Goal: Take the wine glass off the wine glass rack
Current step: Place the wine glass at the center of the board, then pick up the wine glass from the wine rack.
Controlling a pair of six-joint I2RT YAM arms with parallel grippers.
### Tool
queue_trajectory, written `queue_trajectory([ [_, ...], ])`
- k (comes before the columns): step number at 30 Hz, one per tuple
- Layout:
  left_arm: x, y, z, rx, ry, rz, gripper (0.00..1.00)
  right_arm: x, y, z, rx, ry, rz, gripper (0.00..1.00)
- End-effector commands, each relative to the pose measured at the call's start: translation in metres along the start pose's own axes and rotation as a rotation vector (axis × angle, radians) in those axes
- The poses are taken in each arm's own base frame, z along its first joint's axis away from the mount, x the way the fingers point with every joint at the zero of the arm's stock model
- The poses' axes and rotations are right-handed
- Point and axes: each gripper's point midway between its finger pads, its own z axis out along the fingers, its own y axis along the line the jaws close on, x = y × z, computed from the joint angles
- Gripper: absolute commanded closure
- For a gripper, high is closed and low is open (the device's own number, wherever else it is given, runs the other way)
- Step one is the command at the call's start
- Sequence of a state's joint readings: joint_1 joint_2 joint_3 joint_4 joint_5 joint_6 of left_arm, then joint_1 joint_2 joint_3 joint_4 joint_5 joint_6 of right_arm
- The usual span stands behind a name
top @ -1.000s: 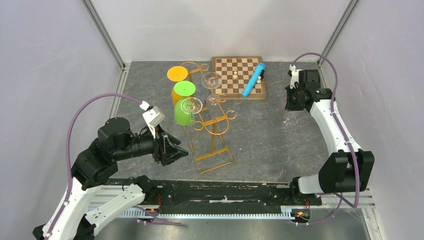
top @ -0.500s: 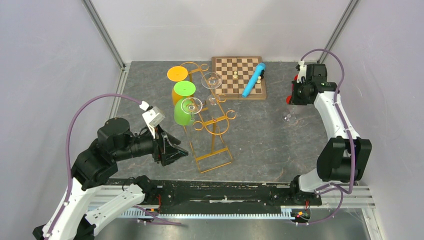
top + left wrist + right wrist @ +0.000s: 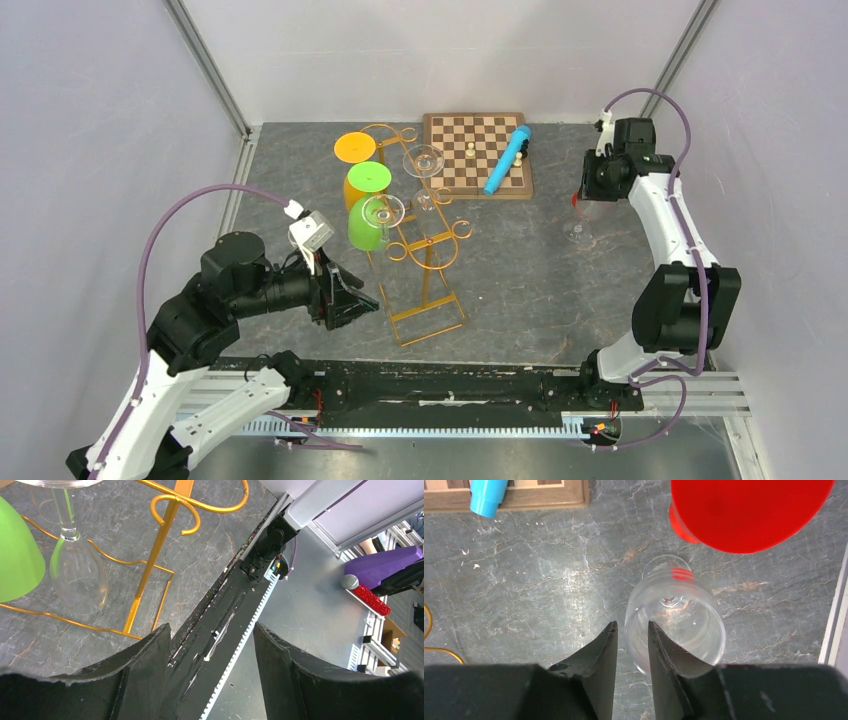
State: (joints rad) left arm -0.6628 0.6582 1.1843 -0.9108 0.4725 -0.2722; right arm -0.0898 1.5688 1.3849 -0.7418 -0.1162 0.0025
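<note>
The gold wire wine glass rack (image 3: 425,255) stands mid-table with orange, green and clear glasses hanging upside down from it. A clear wine glass (image 3: 577,232) stands upright on the table at the right, off the rack. My right gripper (image 3: 585,198) hovers just above it. In the right wrist view its jaws (image 3: 630,627) stand slightly apart beside the glass's rim (image 3: 674,615), holding nothing. My left gripper (image 3: 358,302) is wide open left of the rack's base. Its wrist view (image 3: 210,630) shows a hanging clear glass (image 3: 77,580) and the rack's post (image 3: 160,545).
A wooden chessboard (image 3: 478,155) with a blue tube (image 3: 507,160) lies at the back. A red glass (image 3: 744,510) stands close behind the clear one. A lime glass (image 3: 15,555) hangs beside the left gripper's clear glass. Walls close in on both sides.
My right gripper has shifted a little toward the back of the table, still above the clear glass, which stays standing on the table. The left arm has barely moved.
</note>
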Motion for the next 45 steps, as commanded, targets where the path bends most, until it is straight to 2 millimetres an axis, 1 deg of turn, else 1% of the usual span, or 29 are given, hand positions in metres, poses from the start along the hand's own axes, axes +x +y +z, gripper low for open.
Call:
queue_trajectory([
  [1,-0.012,-0.004,0.0,0.022,-0.029,0.067,0.32,-0.035,-0.003,-0.017,0.02,-0.101,0.022,0.65],
  [4,-0.012,-0.004,0.0,0.021,-0.032,0.067,0.32,-0.047,-0.002,-0.026,0.023,-0.134,0.023,0.59],
  [8,-0.012,-0.004,0.0,0.02,-0.03,0.065,0.32,-0.063,-0.001,-0.04,0.03,-0.182,0.029,0.53],
  [13,-0.014,-0.005,-0.001,0.022,-0.033,0.064,0.32,-0.086,0.002,-0.069,0.032,-0.282,0.043,0.48],
  [17,-0.015,-0.002,0.0,0.008,-0.034,0.058,0.32,-0.104,0.019,-0.098,-0.048,-0.393,0.045,0.44],
  [20,-0.016,-0.002,0.0,0.0,-0.041,0.052,0.32,-0.119,0.04,-0.122,-0.151,-0.459,0.041,0.43],
  [22,-0.018,-0.001,-0.001,-0.008,-0.051,0.05,0.33,-0.127,0.06,-0.135,-0.253,-0.5,0.036,0.42],
  [23,-0.017,0.0,-0.002,-0.014,-0.054,0.047,0.32,-0.128,0.074,-0.142,-0.319,-0.512,0.031,0.42],
  [27,-0.019,0.002,-0.004,-0.034,-0.07,0.044,0.33,-0.137,0.123,-0.168,-0.495,-0.573,-0.02,0.4],
  [28,-0.019,0.003,-0.005,-0.041,-0.076,0.044,0.33,-0.136,0.141,-0.174,-0.543,-0.579,-0.04,0.39],
  [32,-0.019,0.012,-0.007,-0.092,-0.109,0.034,0.32,-0.139,0.188,-0.195,-0.664,-0.607,-0.086,0.37],
  [35,-0.018,0.017,-0.008,-0.12,-0.124,0.029,0.32,-0.136,0.219,-0.204,-0.785,-0.602,-0.091,0.36],
  [37,-0.017,0.019,-0.009,-0.129,-0.122,0.028,0.32,-0.134,0.236,-0.205,-0.843,-0.589,-0.092,0.36],
  [41,-0.016,0.024,-0.009,-0.152,-0.119,0.023,0.32,-0.122,0.267,-0.197,-0.919,-0.532,-0.114,0.37],
  [45,-0.016,0.03,-0.008,-0.185,-0.127,0.017,0.32,-0.111,0.286,-0.185,-0.959,-0.489,-0.119,0.38],
])
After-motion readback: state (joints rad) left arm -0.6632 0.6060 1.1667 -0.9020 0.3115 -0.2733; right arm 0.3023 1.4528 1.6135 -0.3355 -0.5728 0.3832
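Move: Over to the right hand's left, about 31 cm off, level ahead and some 5 cm higher at its middle, hangs the clear glass at the rack's far right. The rack's green glass lies roughly 9 cm left of it and 4 cm nearer the base. The wine glass just set down stands with its middle about 8 cm below the hand, 2 cm ahead and 2 cm right; the red glass is 8 cm ahead, 5 cm right. From the left hand that hanging glass is some 28 cm ahead, 9 cm right. Opening wider, the right fingers, already parted astride the rim of the standing wine glass, come free upward and slightly forward. The hand then swings up and left towards the rack, ending about 23 cm higher and 24 cm farther left, tipping up, rolling left side up and turning counter-clockwise, some 30 degrees each. The left hand shifts barely 2 cm forward and left. ##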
